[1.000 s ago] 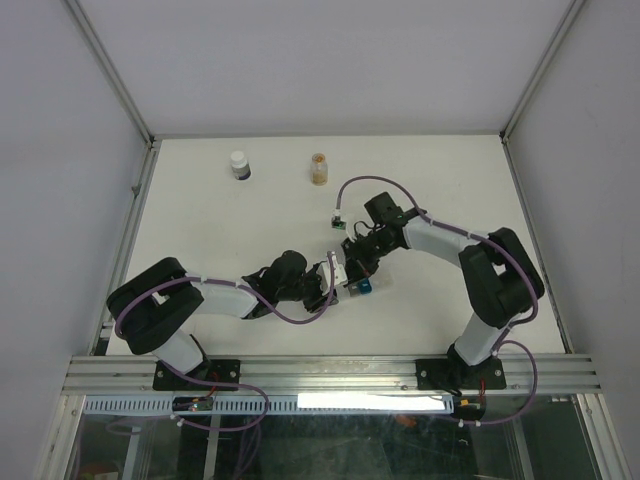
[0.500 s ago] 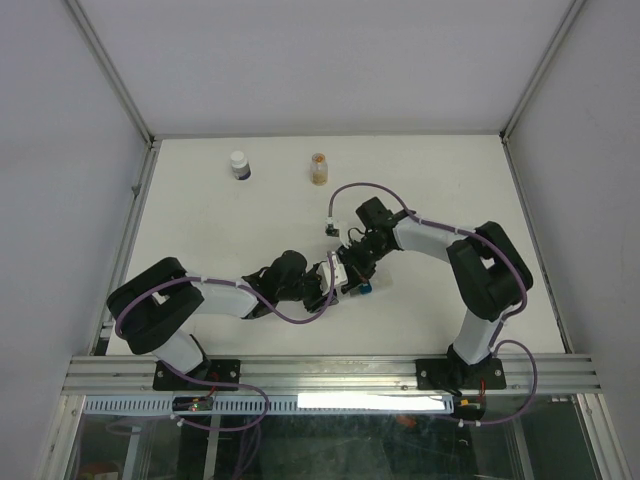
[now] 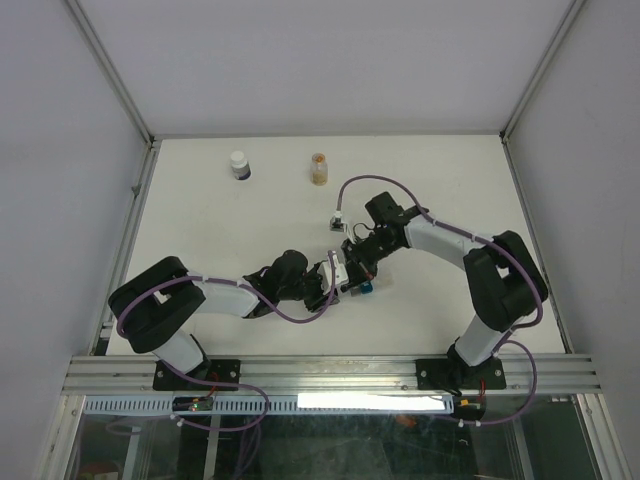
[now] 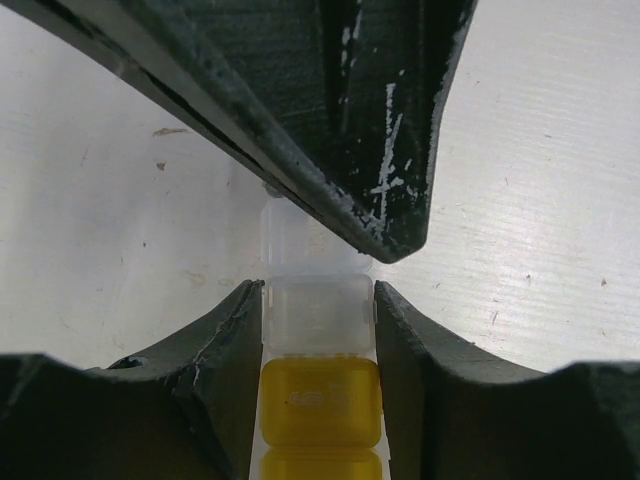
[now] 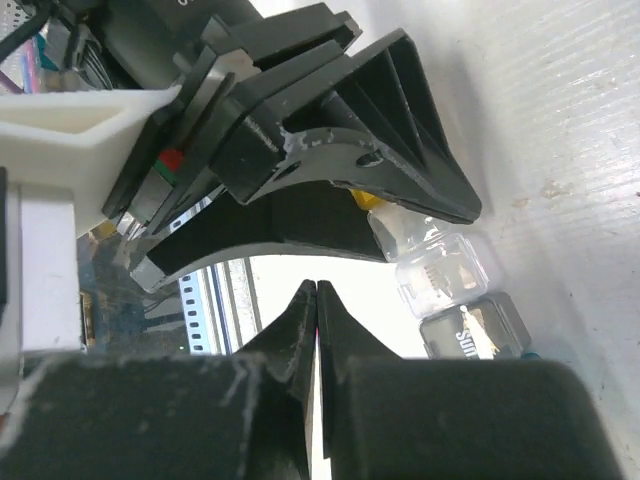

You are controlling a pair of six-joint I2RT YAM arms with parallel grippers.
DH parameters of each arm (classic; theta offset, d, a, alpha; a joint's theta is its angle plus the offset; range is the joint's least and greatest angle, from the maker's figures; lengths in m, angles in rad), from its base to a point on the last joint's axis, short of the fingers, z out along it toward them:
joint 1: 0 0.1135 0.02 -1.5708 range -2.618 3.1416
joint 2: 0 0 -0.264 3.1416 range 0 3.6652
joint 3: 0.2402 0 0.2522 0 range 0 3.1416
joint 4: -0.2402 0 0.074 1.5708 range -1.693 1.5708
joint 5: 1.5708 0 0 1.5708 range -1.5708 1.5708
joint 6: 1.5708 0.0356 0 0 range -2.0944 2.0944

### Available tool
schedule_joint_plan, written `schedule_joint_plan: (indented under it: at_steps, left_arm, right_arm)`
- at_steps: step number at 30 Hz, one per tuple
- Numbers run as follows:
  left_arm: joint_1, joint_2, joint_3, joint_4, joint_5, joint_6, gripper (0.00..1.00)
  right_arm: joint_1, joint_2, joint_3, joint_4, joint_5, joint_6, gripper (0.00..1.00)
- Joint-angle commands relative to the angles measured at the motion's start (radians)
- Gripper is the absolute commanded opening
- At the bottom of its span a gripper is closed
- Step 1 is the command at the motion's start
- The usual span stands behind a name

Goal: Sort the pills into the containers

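The containers [image 4: 318,315] form a short strip of clear, yellow and blue cubes lying on the table. My left gripper [image 4: 318,290] is shut on that strip, one finger pressing each side of a clear cube, the yellow cube [image 4: 320,400] just behind it. From above, the left gripper [image 3: 335,279] meets the strip at the table's middle, with a blue cube [image 3: 366,287] to the right and clear cubes beyond it. My right gripper [image 5: 316,287] is shut and holds nothing; it hovers close over the strip's clear cubes [image 5: 445,272]. The pills fill an orange vial [image 3: 319,168] standing far back.
A small white-capped dark bottle [image 3: 239,165] stands at the back left, beside the vial. The right gripper's dark fingers [image 4: 350,130] fill the upper part of the left wrist view. White walls and metal rails bound the table [image 3: 200,230].
The right arm swung a little left and nearer, then came back a little higher. The left gripper kept its hold on the strip without moving.
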State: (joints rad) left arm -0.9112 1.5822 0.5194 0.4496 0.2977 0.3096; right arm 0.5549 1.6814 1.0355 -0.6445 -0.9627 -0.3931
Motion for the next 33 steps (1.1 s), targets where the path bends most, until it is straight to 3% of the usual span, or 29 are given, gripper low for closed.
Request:
schedule_joint_plan:
  at_steps: [1,5,8,11,15,18,23,33]
  left_arm:
    - [-0.011,0.004,0.027,0.015,0.032,0.008,0.30]
    - [-0.011,0.008,0.030,0.011,0.031,0.009,0.30]
    - [-0.011,0.004,0.029,0.011,0.034,0.008,0.30]
    - [-0.011,0.003,0.026,0.012,0.040,0.008,0.30]
    - [-0.011,0.002,0.034,0.013,0.040,0.010,0.31]
    - [-0.011,-0.007,0.040,0.000,0.036,0.016,0.31]
    - [-0.010,-0.014,0.047,-0.008,0.016,0.028,0.31]
    - [0.027,-0.055,0.047,0.037,-0.007,0.000,0.31]
  right_arm:
    - [0.009,-0.019,-0.004,0.003,-0.027,-0.021,0.00]
    - [0.029,0.128,-0.008,0.039,0.307,0.059,0.00]
    - [0.012,0.157,0.002,0.057,0.386,0.096,0.00]
    - [0.003,0.123,-0.005,0.054,0.329,0.084,0.00]
    - [-0.010,0.068,0.020,-0.060,-0.006,-0.069,0.00]
    - [-0.022,0.031,0.039,-0.170,-0.121,-0.198,0.15]
    - [-0.106,-0.025,0.048,-0.232,-0.175,-0.273,0.35]
    - [-0.289,-0.219,0.033,-0.210,-0.126,-0.272,0.54]
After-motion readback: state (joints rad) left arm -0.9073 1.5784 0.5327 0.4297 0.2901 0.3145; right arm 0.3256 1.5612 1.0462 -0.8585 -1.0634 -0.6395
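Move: My closed right fingers hang about 7 cm above the pill organizer. Its grey compartment lies about 2 cm to their right and 1 cm ahead, the clear one directly beneath them, and the teal one some 4 cm right and 1 cm ahead. The same grey compartment is about 5 cm to the right of my left hand and 1 cm ahead of it, at the same level. My right hand dips about 6 cm towards the grey lid, fingers shut, drifting slightly right and tipping some 15 degrees further down. Then it rises about 10 cm, swings right and forward away from the organizer, tips back up and opens its fingers to roughly half. My left hand stays put, still pinching the organizer's clear compartment beside the yellow ones. ##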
